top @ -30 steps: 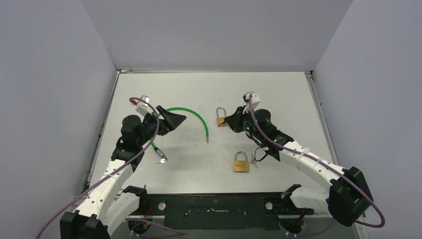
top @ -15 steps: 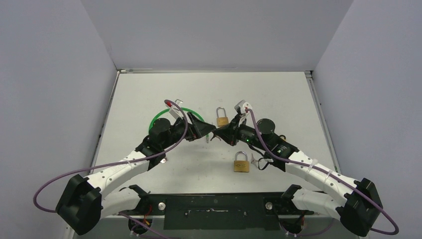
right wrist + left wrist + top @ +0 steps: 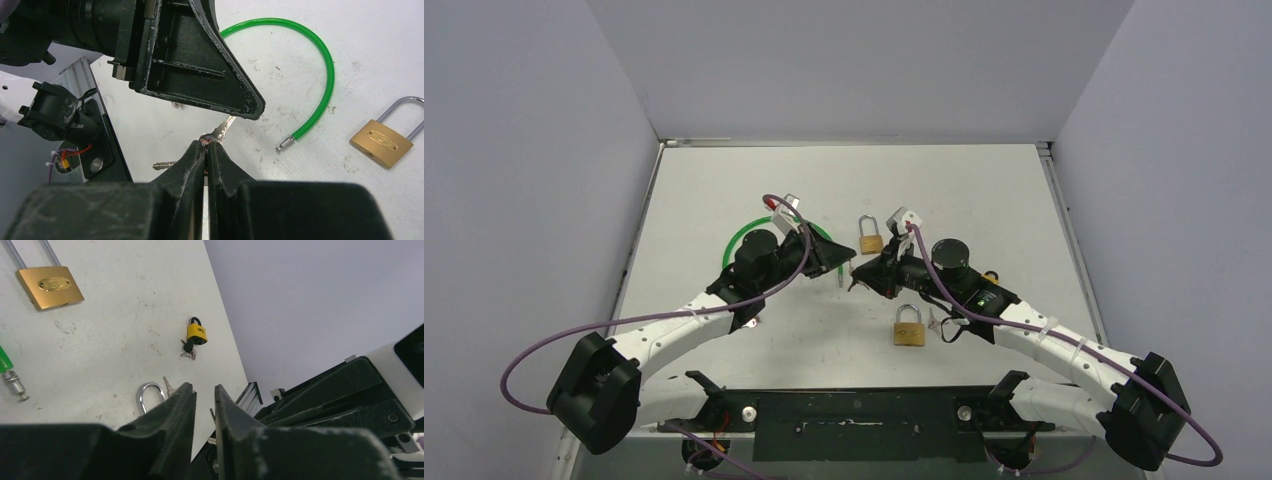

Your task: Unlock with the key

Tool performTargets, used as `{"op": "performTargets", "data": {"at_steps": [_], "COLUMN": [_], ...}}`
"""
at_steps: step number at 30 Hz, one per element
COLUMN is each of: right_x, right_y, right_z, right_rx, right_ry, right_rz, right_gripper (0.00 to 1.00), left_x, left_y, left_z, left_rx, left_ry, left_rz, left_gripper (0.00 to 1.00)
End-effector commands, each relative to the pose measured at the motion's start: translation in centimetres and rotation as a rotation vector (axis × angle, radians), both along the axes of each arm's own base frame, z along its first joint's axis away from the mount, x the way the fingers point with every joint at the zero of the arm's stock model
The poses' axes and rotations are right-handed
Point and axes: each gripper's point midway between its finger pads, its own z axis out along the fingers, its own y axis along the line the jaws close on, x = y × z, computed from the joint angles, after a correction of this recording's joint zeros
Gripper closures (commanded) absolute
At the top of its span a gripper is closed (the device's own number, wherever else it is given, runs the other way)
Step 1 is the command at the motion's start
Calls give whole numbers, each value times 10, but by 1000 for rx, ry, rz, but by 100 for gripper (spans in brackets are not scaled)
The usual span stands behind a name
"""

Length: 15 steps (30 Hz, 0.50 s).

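My right gripper (image 3: 206,145) is shut on the head of a silver key (image 3: 223,131), held above the table near its middle. The blade sticks out toward my left gripper (image 3: 205,389). That gripper's jaws stand a narrow gap apart around the blade, and the table shows through the gap. In the right wrist view the left gripper's finger (image 3: 200,75) covers the blade's tip. One brass padlock (image 3: 870,241) lies just behind the two grippers (image 3: 852,268). A second brass padlock (image 3: 910,333) lies in front of them.
A green cable lock (image 3: 320,65) curves over the table at the left, its metal end (image 3: 284,145) near the grippers. A small yellow padlock (image 3: 196,333) with keys lies to the right. A second key (image 3: 162,165) hangs from my right gripper, and more keys (image 3: 936,322) lie beside the front padlock.
Both arms have swung in to meet over the middle of the table. The left jaws have narrowed from wide open to a slim gap around the key's blade. The right gripper stayed shut.
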Motion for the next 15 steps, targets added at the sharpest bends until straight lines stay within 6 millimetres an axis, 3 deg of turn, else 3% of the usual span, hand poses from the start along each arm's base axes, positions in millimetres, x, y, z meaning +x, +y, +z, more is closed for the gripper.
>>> {"op": "performTargets", "data": {"at_steps": [1, 3, 5, 6, 8, 10, 12, 15], "right_x": [-1, 0, 3, 4, 9, 12, 14, 8], "right_y": [8, 7, 5, 4, 1, -3, -8, -11], "right_z": [25, 25, 25, 25, 27, 32, 39, 54], "right_rx": [44, 43, 44, 48, 59, 95, 154, 266], "right_ry": [-69, -67, -52, -39, -19, -7, 4, 15], "right_rz": [35, 29, 3, -14, -55, -100, -136, -137], "right_gripper": [100, 100, 100, 91, 53, 32, 23, 21], "left_x": [3, 2, 0, -1, -2, -3, -8, -15], "left_y": [-10, -12, -11, -10, -7, -3, 1, 5], "left_z": [29, 32, 37, 41, 49, 56, 67, 80], "left_rx": [-44, -52, -60, -62, -60, -64, -61, -84], "left_ry": [-61, -75, -101, -120, -176, -225, -298, -370], "left_rz": [-38, -50, -56, -57, -53, -41, -44, -53], "left_gripper": [88, 100, 100, 100, 100, 100, 100, 100]}}
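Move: The key is pinched at its head by the right fingers, with its middle some 2 cm ahead of that hand. From the left hand the key's middle lies about 3 cm back; its blade reaches up between the left fingers. About 15 cm below the left hand, the green cable's free end is 3 cm ahead and 2 cm left, the far padlock 13 cm ahead and 5 cm right, the near padlock 8 cm back and 12 cm right. Almost in place, the left fingers close from about a quarter open onto the key's blade while the right fingers still hold its head. The right fingers then spread wide and let go, that hand shifting barely 1 cm and turning slightly clockwise. Only after that does the left hand rise, about 2.5 cm, its fingers tipping up some 8 degrees, carrying the key up. ##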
